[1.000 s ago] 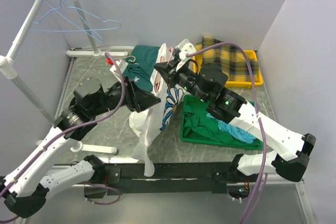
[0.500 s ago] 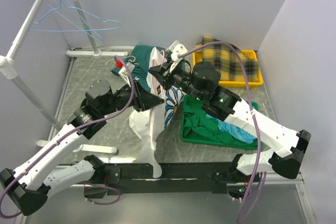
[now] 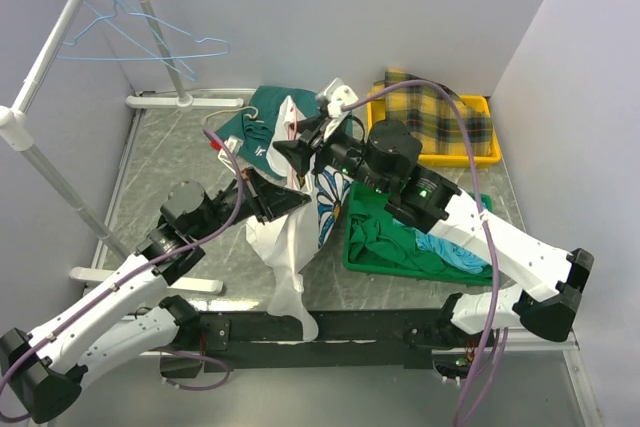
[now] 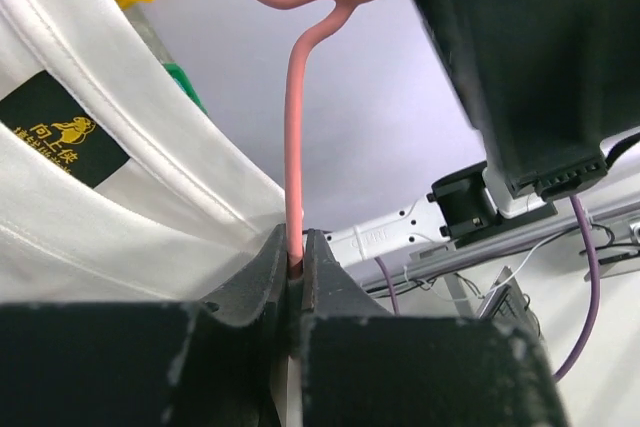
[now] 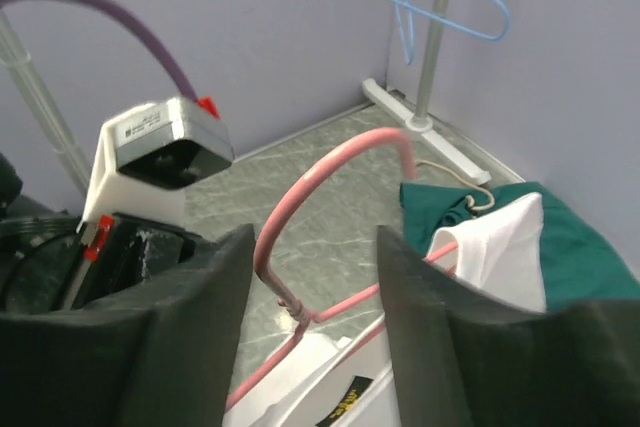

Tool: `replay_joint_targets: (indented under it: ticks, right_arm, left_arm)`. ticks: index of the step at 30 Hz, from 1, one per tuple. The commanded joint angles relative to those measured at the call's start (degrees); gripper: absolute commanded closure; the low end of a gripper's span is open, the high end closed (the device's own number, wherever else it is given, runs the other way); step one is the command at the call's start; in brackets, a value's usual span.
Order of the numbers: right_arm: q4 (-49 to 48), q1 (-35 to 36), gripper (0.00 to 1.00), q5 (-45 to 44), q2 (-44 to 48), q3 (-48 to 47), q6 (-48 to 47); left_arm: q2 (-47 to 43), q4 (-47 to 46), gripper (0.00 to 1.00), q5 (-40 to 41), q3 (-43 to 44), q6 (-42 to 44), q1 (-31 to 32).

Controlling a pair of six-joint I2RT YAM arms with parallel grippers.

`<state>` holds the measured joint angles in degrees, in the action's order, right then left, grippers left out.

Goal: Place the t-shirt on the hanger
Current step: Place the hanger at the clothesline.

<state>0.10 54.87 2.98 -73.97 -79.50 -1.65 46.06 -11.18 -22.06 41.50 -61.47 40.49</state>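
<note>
The white t-shirt (image 3: 275, 247) hangs between the two arms, its blue flower print (image 3: 327, 209) facing right. Its collar and black label show in the left wrist view (image 4: 120, 217). The pink hanger (image 4: 293, 147) runs through the collar. My left gripper (image 4: 295, 252) is shut on the hanger's wire just below the twisted neck, and in the top view it (image 3: 303, 197) presses against the shirt. My right gripper (image 5: 315, 237) is open. The hanger's hook (image 5: 320, 162) curves between its fingers without touching either. From above, the right gripper (image 3: 285, 147) sits just behind the shirt's top.
A green bin (image 3: 360, 252) of dark green and blue cloth stands right of the shirt. Behind it is a yellow tray (image 3: 480, 152) holding plaid cloth. A dark green garment (image 3: 270, 112) lies at the back. The rack (image 3: 45, 62) with light blue hangers (image 3: 130, 32) stands on the left.
My left gripper has closed onto the hanger wire. My right gripper has opened and let go of the hook. The shirt hangs a little lower and nearer.
</note>
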Motion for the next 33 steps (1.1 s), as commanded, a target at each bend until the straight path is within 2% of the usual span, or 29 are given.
replay_joint_targets:
  ticks: [1, 5, 9, 11, 12, 16, 17, 19, 25, 30, 33]
  right_arm:
    - [-3.1, 0.0, 0.35, -1.6, 3.6, 0.3, 1.6]
    - [-1.8, 0.0, 0.24, -2.8, 4.3, 1.9, 3.2]
    - [-0.4, 0.0, 0.16, -8.5, 6.9, 4.0, 4.8]
    - [0.7, 0.0, 0.15, -12.6, 9.5, 5.8, 6.5]
    - [1.2, -0.1, 0.14, -14.6, 10.3, 6.0, 7.2]
    - [2.2, 0.0, 0.12, -27.3, 13.7, 6.9, 12.8]
    - [2.5, -0.5, 0.11, -33.8, 14.2, 7.1, 14.2]
    - [3.5, -1.8, 0.10, -36.5, 14.5, 7.7, 17.7]
    - [7.3, -13.4, 0.11, -23.9, 8.5, 6.4, 27.8]
    - [6.7, -20.1, 0.12, -9.2, -6.0, -0.3, 31.1]
    - [4.5, -21.5, 0.13, -3.0, -14.3, -5.6, 32.6]
  left_arm:
    - [-1.2, -8.7, 0.99, 5.5, -0.5, -2.1, 2.4]
    - [-1.4, -9.4, 0.99, 12.1, -1.6, -2.8, 4.3]
    - [-2.9, -10.4, 0.99, 19.3, -3.1, -3.3, 6.4]
    - [-3.2, -9.4, 0.99, 21.9, -2.7, -2.9, 8.4]
    - [-3.4, -9.4, 0.99, 25.6, -2.1, -2.8, 9.1]
    - [-3.6, -9.2, 0.99, 32.2, -0.4, -2.9, 12.1]
    - [-3.7, -9.5, 0.99, 33.2, 0.5, -2.3, 12.6]
    - [-3.6, -9.8, 0.99, 36.1, 1.5, -1.7, 14.2]
    - [0.2, -9.6, 0.99, 40.9, 9.7, 2.3, 20.6]
    - [4.4, -10.1, 0.99, 44.4, 17.7, 6.9, 25.3]
    - [6.7, -9.7, 0.99, 46.8, 22.5, 10.7, 28.6]
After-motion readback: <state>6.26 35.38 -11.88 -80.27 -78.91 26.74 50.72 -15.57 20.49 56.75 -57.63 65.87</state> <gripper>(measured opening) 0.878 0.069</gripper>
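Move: The left gripper grips the wire of the pink hanger carrying the white t-shirt; the clothesline rail is about 35 cm to its left, 20 cm ahead and 25 cm higher. Blue hangers hang some 30 cm ahead, 32 cm left and 12 cm up; the green folded cloth lies 30 cm ahead, 5 cm left, 34 cm below. From the right hand, the rail is about 34 cm left, 13 cm ahead, 17 cm up, and the pink hook is 2 cm left, level, between its already parted fingers. Keep the left gripper shut on the pink hanger and lift it about 12 cm towards the clothesline's height, turning it some 15-20 degrees counter-clockwise and rolling its left side down. Meanwhile open the right gripper wider and draw it off the hook to the right, then swing it forward and down past the shirt, turning clockwise and tipping the fingers down. ##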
